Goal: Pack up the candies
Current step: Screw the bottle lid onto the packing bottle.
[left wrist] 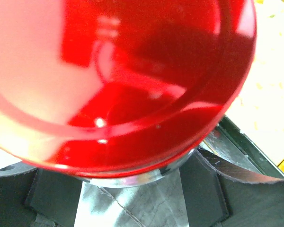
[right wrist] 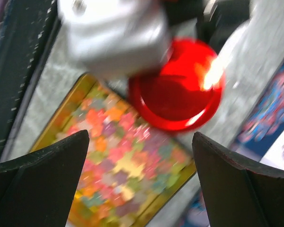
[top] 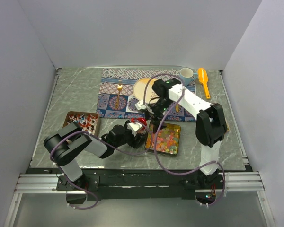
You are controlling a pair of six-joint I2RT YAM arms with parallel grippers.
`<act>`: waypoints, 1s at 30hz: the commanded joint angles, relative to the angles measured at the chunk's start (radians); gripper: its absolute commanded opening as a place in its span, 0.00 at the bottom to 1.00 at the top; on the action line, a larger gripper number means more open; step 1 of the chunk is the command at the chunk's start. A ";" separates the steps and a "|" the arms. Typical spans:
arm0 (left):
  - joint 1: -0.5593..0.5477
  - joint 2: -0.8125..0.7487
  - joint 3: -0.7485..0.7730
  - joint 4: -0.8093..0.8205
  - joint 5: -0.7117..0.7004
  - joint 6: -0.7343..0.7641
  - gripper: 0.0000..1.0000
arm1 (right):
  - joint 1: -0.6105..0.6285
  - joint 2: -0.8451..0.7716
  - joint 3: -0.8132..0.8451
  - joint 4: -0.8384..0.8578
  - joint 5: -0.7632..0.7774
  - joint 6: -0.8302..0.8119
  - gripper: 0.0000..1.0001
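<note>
The candies (top: 164,137) fill a shallow gold-rimmed tray (top: 179,142) in the middle of the table. In the right wrist view the candies (right wrist: 128,161) are a blurred mix of pink, orange, yellow and green inside the tray (right wrist: 180,178). My left gripper (top: 135,128) is shut on a glossy red round container (top: 138,124) at the tray's left edge. That container (left wrist: 123,80) fills the left wrist view, hiding the tips of my left gripper (left wrist: 132,187). My right gripper (top: 154,113) hangs open above the tray. Nothing is between the fingers of the right gripper (right wrist: 141,134), and the red container (right wrist: 177,92) lies just beyond them.
A brown box (top: 81,122) of red and white pieces stands at the left. A patterned placemat (top: 113,97) at the back carries a plate (top: 142,87) and a fork (top: 119,92). A cup (top: 186,74) and a yellow scoop (top: 203,81) lie at the back right.
</note>
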 commanded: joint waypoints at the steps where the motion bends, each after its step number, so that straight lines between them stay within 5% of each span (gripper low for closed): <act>1: 0.005 0.039 -0.003 -0.118 -0.019 -0.008 0.01 | -0.033 -0.134 -0.077 -0.137 0.009 0.059 0.96; 6: 0.005 0.036 -0.001 -0.118 -0.008 -0.007 0.01 | -0.056 -0.217 -0.115 -0.125 -0.023 0.098 0.95; 16: 0.005 0.030 -0.004 -0.118 0.005 -0.005 0.01 | -0.049 0.014 0.210 -0.135 -0.098 -0.044 0.97; 30: 0.005 0.028 -0.004 -0.120 0.012 -0.004 0.01 | 0.042 0.058 0.178 -0.137 -0.112 -0.196 1.00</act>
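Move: The red lid on the bottle is about 6 cm to the right hand's left, level with it fore and aft and roughly 3 cm below. The gummy tray's middle is some 4 cm to that hand's right, 3 cm back and 11 cm down; the plate is about 20 cm ahead, 1 cm left and 12 cm down. From the left hand, which already grips the bottle, the lid is about 5 cm up and 1 cm forward. Sweep the open right gripper on back and right about 4 cm, its far finger leaving the lid's rim, then lift it roughly 5 cm. Swing it forward and left some 8 cm, easing down a little, until the wide-open fingers hover above the lid, and tilt the wrist about 15 degrees. Keep the left gripper still, clamped on the bottle. ##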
